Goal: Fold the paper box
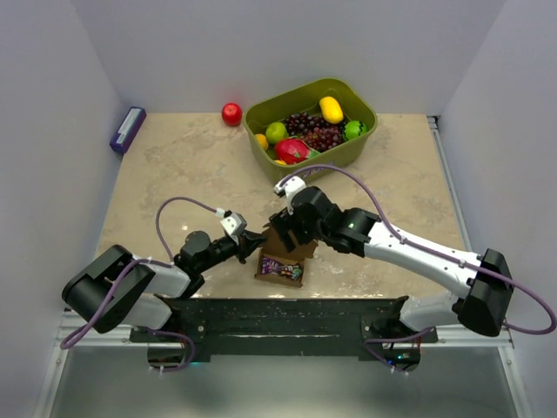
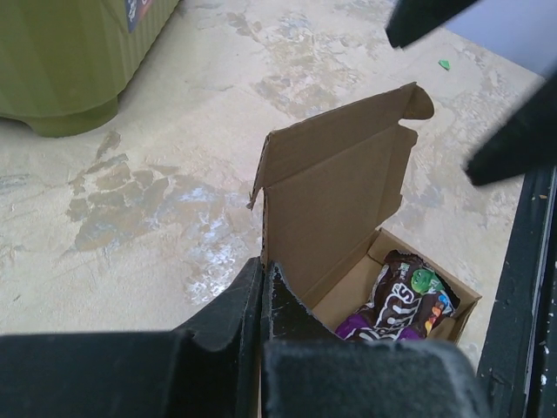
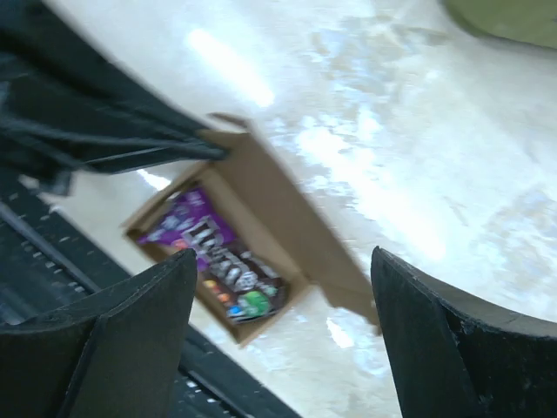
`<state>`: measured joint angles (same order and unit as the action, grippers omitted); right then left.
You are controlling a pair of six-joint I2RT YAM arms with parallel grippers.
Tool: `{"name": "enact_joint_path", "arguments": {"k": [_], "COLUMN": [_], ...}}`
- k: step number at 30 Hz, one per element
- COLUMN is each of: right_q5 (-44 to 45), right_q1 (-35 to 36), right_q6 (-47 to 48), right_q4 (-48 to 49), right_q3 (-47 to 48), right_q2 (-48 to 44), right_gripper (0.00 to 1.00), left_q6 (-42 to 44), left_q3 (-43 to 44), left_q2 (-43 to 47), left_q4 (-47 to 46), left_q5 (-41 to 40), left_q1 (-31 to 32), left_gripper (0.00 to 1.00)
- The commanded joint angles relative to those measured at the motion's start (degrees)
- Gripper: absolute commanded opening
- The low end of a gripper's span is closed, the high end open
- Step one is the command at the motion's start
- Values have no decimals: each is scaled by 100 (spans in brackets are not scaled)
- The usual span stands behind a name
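The paper box (image 1: 280,259) is brown cardboard and lies open near the table's front edge. Its lid (image 2: 335,196) stands upright, and a dark candy bag (image 2: 405,300) lies inside. My left gripper (image 2: 263,272) is shut on the left edge of the box's lid, with a sliver of cardboard pinched between its fingers. The right gripper (image 3: 283,261) hangs open just above the box (image 3: 261,209), fingers wide apart and touching nothing. The top view shows it (image 1: 285,228) over the lid's far side, close to my left gripper (image 1: 253,242).
An olive-green bin (image 1: 359,139) full of fruit stands at the back. A red apple (image 1: 231,114) sits left of it and a small purple box (image 1: 127,129) lies at the far left edge. The black base rail (image 1: 287,313) runs right in front of the paper box.
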<state>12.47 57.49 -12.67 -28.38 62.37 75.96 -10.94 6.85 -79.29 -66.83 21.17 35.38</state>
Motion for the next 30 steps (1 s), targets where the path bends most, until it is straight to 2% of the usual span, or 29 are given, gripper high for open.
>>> {"name": "enact_joint_path", "arguments": {"k": [1, 7, 13, 14, 16, 19, 20, 21, 22, 23, 24, 25, 27, 30], "right_q5": [19, -183, -807, -912, -992, -1133, -1150, -1133, -1107, -1072, -1002, -905, -765, -501], "right_q1": [-291, -441, -617, -625, -643, -634, -634, -634, -634, -634, -634, -634, -634, -634], "right_q6": [675, 1519, 1960, 1987, 2066, 2145, 2172, 2207, 2277, 2330, 2347, 2417, 2470, 2567], "right_q4": [95, 333, 281, 272, 193, -9, -62, -175, -264, -360, -492, -536, -668, -826], "right_q3": [-49, -67, 109, 135, 188, 354, 416, 460, 521, 635, 680, 715, 812, 970], "right_q2": [-187, 6, 401, 445, 612, 858, 920, 964, 1086, 1139, 1192, 1254, 1298, 1368], "right_gripper": [83, 82, 72, 66, 59, 39, 27, 21, 15, 5, 1, 0, 0, 0], "left_q6": [74, 109, 110, 110, 101, 92, 75, 66, 13, -22, -48, -110, -128, -137], "left_q3": [-17, 70, 106, 123, 176, 194, 211, 229, 281, 308, 334, 369, 378, 370], "left_q2": [18, 10, 18, 18, 27, 36, 45, 45, 54, 80, 115, 141, 290, 545], "left_q4": [-445, -253, -226, -173, -103, -85, -67, -41, 29, 82, 143, 239, 328, 583], "left_q5": [133, 308, 379, 423, 511, 528, 546, 572, 616, 625, 617, 556, 442, 222], "left_q1": [22, 22, 13, 22, 22, 13, 22, 13, 13, 13, 13, 22, 13, -4], "left_gripper": [0, 0, 0, 0, 0, 0, 2, 7, 22, 31, 40, 53, 61, 67]}}
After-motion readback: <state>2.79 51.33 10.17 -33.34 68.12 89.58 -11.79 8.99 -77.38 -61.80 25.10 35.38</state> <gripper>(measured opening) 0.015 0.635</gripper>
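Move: The box's lid stands upright. The spot on its upper edge that the right hand goes for lies about 3 cm ahead of that hand, 1 cm to its right and 6 cm below. The chocolate bag in the tray lies some 5 cm back, 3 cm left and 13 cm down. The left gripper, shut on the lid's left edge, has that same spot about 8 cm to its right, 1 cm back and 2 cm higher. The lid's upper edge is taken over by the right hand: it eases forward and a little right with fingers open, then sinks about 6 cm onto the edge, twisting some 25 degrees with its left side dropping and turning counter-clockwise, and closes to pinch the board. Drifting barely 1 cm back and right, the left hand keeps its pinch until late, then opens and lets go of the left edge. ##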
